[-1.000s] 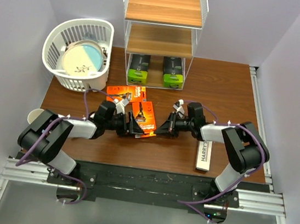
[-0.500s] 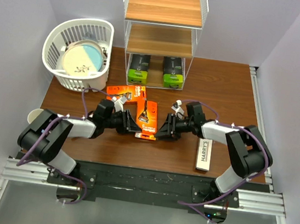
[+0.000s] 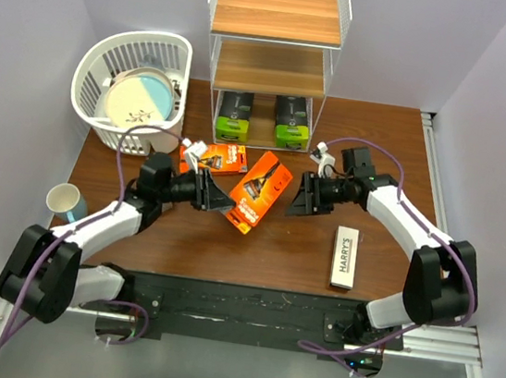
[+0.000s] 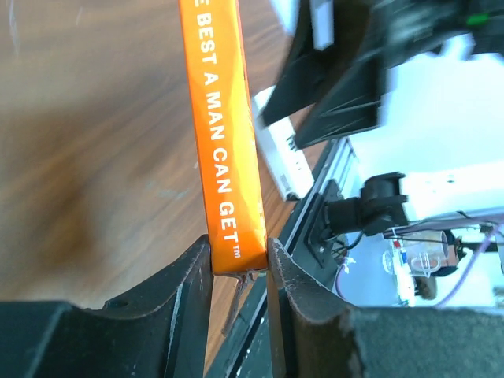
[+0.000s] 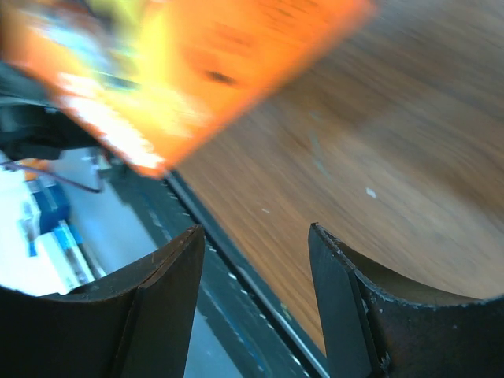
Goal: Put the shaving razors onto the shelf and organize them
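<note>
My left gripper [image 3: 222, 198] is shut on the end of a flat orange razor box [image 3: 258, 190], holding it tilted above the table; its thin edge [image 4: 224, 134] runs up from the jaws in the left wrist view. My right gripper [image 3: 300, 196] stands open just right of that box [image 5: 181, 71], apart from it, with nothing between its fingers. A second orange box [image 3: 223, 156] lies flat behind. A long white HARRY'S box [image 3: 345, 257] lies at the right front. Two black-and-green packs [image 3: 234, 117] [image 3: 292, 122] stand on the bottom board of the shelf [image 3: 270, 61].
A white slatted basket [image 3: 97, 66] with a plate in it stands at the back left. A mug [image 3: 65, 200] sits by the left table edge. The shelf's middle and top boards hold nothing. The black rail runs along the near edge.
My left gripper closed on the orange box and carried it up and back. My right gripper opened, let go of the box and drew away to the right.
</note>
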Available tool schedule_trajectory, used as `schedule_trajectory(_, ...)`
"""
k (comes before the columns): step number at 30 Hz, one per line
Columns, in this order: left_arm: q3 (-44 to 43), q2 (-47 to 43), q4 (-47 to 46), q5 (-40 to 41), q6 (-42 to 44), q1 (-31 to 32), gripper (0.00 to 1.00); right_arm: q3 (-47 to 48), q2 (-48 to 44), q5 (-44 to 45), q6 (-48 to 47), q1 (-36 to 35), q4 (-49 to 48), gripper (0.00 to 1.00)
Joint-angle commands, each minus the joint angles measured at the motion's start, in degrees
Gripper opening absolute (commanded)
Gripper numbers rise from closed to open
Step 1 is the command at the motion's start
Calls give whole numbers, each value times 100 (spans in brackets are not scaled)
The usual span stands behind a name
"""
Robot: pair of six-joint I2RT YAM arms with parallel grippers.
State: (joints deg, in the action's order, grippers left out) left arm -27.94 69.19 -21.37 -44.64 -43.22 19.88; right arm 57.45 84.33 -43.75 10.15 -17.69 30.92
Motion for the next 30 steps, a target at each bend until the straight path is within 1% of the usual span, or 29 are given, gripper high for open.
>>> schedule_trajectory(1,-772,-344,10,-721,534,-378,0,205,-58,427,-602,117,591,60)
schedule_trajectory(3,-975,-362,10,-748,534,-519,0,310,-49,490,-672,213,565,60)
schedule_trajectory(6,-1353,-292,-244,-669,350,-818,0,433,4,578,-760,310,556,60)
schedule_trajectory(8,-1591,-152,-665,-476,-62,-924,0,530,56,665,-830,363,591,60)
schedule_trajectory(9,-1765,-99,-928,-379,-429,-1011,0,574,74,692,-926,380,669,60)
schedule_trajectory(14,-2425,533,-1528,227,-1284,-1056,0,802,83,841,-1252,416,968,60)
schedule_trajectory(15,-2661,639,-1555,306,-1503,-1048,0,838,74,841,-1261,407,986,60)
schedule_trajectory(18,-2961,955,-1599,640,-1890,-1065,0,969,22,912,-1279,416,1074,60)
schedule_trajectory(27,-3296,1597,-1775,1264,-2770,-1074,0,1488,74,1070,-1586,407,1373,60)
schedule_trajectory(30,-3428,1843,-1556,1458,-3015,-1109,0,1725,162,1052,-1683,407,1391,60)
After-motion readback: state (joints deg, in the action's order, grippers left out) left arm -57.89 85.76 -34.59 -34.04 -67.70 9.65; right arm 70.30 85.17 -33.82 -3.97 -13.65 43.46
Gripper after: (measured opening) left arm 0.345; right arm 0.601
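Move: The left hand still holds the orange razor pack. The middle shelf, where it is headed, lies about 40 cm ahead, 5 cm to its right and 8 cm higher. On the bottom shelf, two black-green boxes sit about 38 cm ahead and 8 cm lower, one 4 cm left, the other 14 cm right. The flat orange pack lies 23 cm ahead, 8 cm left, 11 cm below. From the empty right hand the middle shelf is about 39 cm ahead, 10 cm left and 10 cm up. Carry the pinched razor pack up and forward with the left gripper, climbing first, some 17 cm each way with a little drift left, to the middle shelf's front, levelling off at the end. Swing the fingers about 20 degrees counter-clockwise and lift their tips, keeping the grip. Draw the open right hand some 4 cm right and forward, clear of the pack, rising late. ##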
